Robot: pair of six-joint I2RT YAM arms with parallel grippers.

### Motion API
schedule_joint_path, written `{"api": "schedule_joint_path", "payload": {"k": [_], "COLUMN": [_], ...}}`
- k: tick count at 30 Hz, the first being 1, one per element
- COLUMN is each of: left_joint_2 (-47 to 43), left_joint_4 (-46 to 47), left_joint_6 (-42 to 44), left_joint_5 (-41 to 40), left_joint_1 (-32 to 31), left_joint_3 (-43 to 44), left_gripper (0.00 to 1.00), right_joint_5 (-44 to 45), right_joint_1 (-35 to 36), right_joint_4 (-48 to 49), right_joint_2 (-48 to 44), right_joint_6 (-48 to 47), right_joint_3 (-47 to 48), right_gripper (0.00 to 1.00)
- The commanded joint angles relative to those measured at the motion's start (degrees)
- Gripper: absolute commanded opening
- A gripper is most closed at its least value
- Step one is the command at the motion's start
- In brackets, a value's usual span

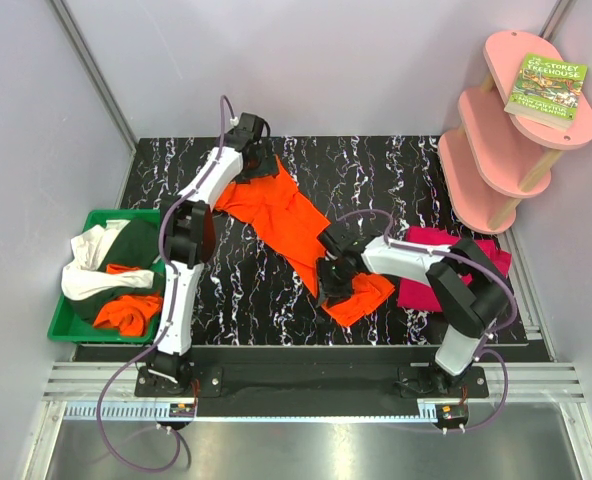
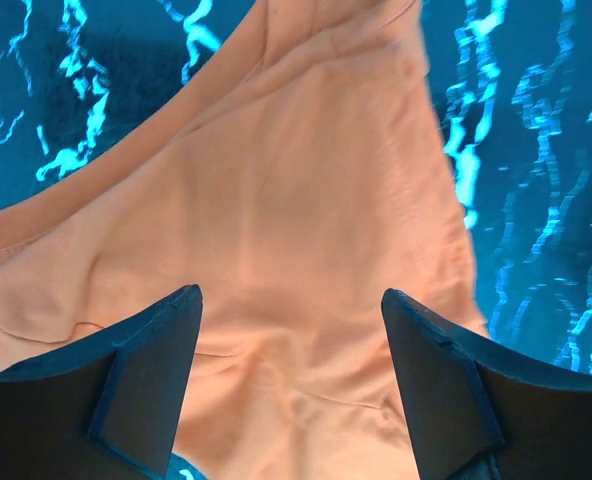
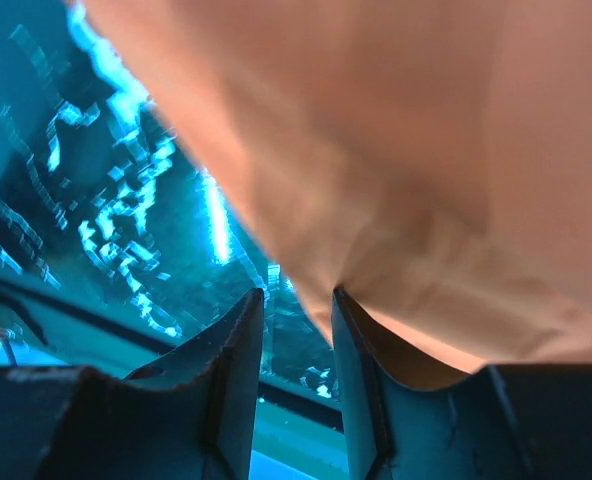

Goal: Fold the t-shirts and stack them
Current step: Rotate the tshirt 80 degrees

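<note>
A bright orange t-shirt [image 1: 286,215] lies stretched in a crumpled diagonal band across the black marbled table, from back left to front middle. My left gripper [image 1: 256,165] hovers over its far end. In the left wrist view that gripper [image 2: 291,295] is open wide, with the orange cloth [image 2: 296,180] lying below it. My right gripper [image 1: 328,285] is at the shirt's near end. In the right wrist view it [image 3: 297,295] is open, the gap bare, and orange cloth [image 3: 426,150] drapes over the outside of one finger. A magenta t-shirt [image 1: 416,292] lies folded under the right arm.
At the table's left a green bin [image 1: 61,325] holds white, dark green and orange shirts. At the back right stands a pink tiered shelf [image 1: 496,140] with a book [image 1: 548,88] on top. Grey walls close in the table.
</note>
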Motion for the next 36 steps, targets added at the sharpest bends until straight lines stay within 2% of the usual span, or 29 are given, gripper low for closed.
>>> {"api": "schedule_joint_path", "payload": {"k": [1, 6, 9, 12, 18, 25, 36], "left_joint_2": [-0.75, -10.42, -17.19, -21.07, -22.74, -21.25, -14.22], "left_joint_4": [-0.96, 2.72, 4.66, 5.11, 6.16, 8.98, 6.43], "left_joint_6": [-0.17, -1.15, -1.5, -3.25, -7.38, -6.43, -5.54], "left_joint_5": [1.81, -4.25, -5.92, -6.36, -5.49, -6.71, -8.21], "left_joint_1": [0.14, 0.14, 0.14, 0.14, -0.03, -0.47, -0.47], "left_joint_3": [1.15, -11.57, -19.57, -27.3, -37.78, -40.0, -31.13], "left_gripper": [0.79, 0.81, 0.81, 0.8, 0.74, 0.74, 0.76], "right_joint_5": [-0.09, 17.38, 23.03, 24.54, 27.18, 26.21, 21.21], "right_joint_1": [1.51, 1.07, 0.28, 0.19, 0.28, 0.36, 1.07], "right_joint_4": [-1.81, -3.4, -3.75, -3.92, -5.16, -4.37, -1.65], "right_joint_2": [-1.34, -11.88, -16.02, -15.77, -12.52, -11.46, -13.13], "right_joint_6": [-3.19, -3.28, -4.33, -7.57, -9.0, -6.28, -3.46], "right_joint_3": [3.56, 6.02, 8.57, 10.33, 8.58, 3.23, -3.46], "right_gripper": [0.41, 0.43, 0.45, 0.45, 0.43, 0.42, 0.41]}}
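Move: The orange shirt lies diagonally between the hands. From the left hand its near-left edge is about 11 cm back, 5 cm left and 7 cm below; the shirt's middle is some 16 cm back and 10 cm right, and the green bin roughly 26 cm back and 40 cm left. The right hand touches the shirt low down, its near end centred about 9 cm to the right; the folded pink shirt is some 32 cm right and 6 cm ahead. The left hand's right fingertip comes against the shirt's near-left edge: the hand, fingers wide open, draws back some 13 cm and slightly left, sinks about 5 cm, then pushes forward a couple of centimetres. The right hand comes free of the cloth, rises about 13 cm and reaches forward with its fingers tilting outward some 30 degrees, then comes down, back and right to hover over the near end. ##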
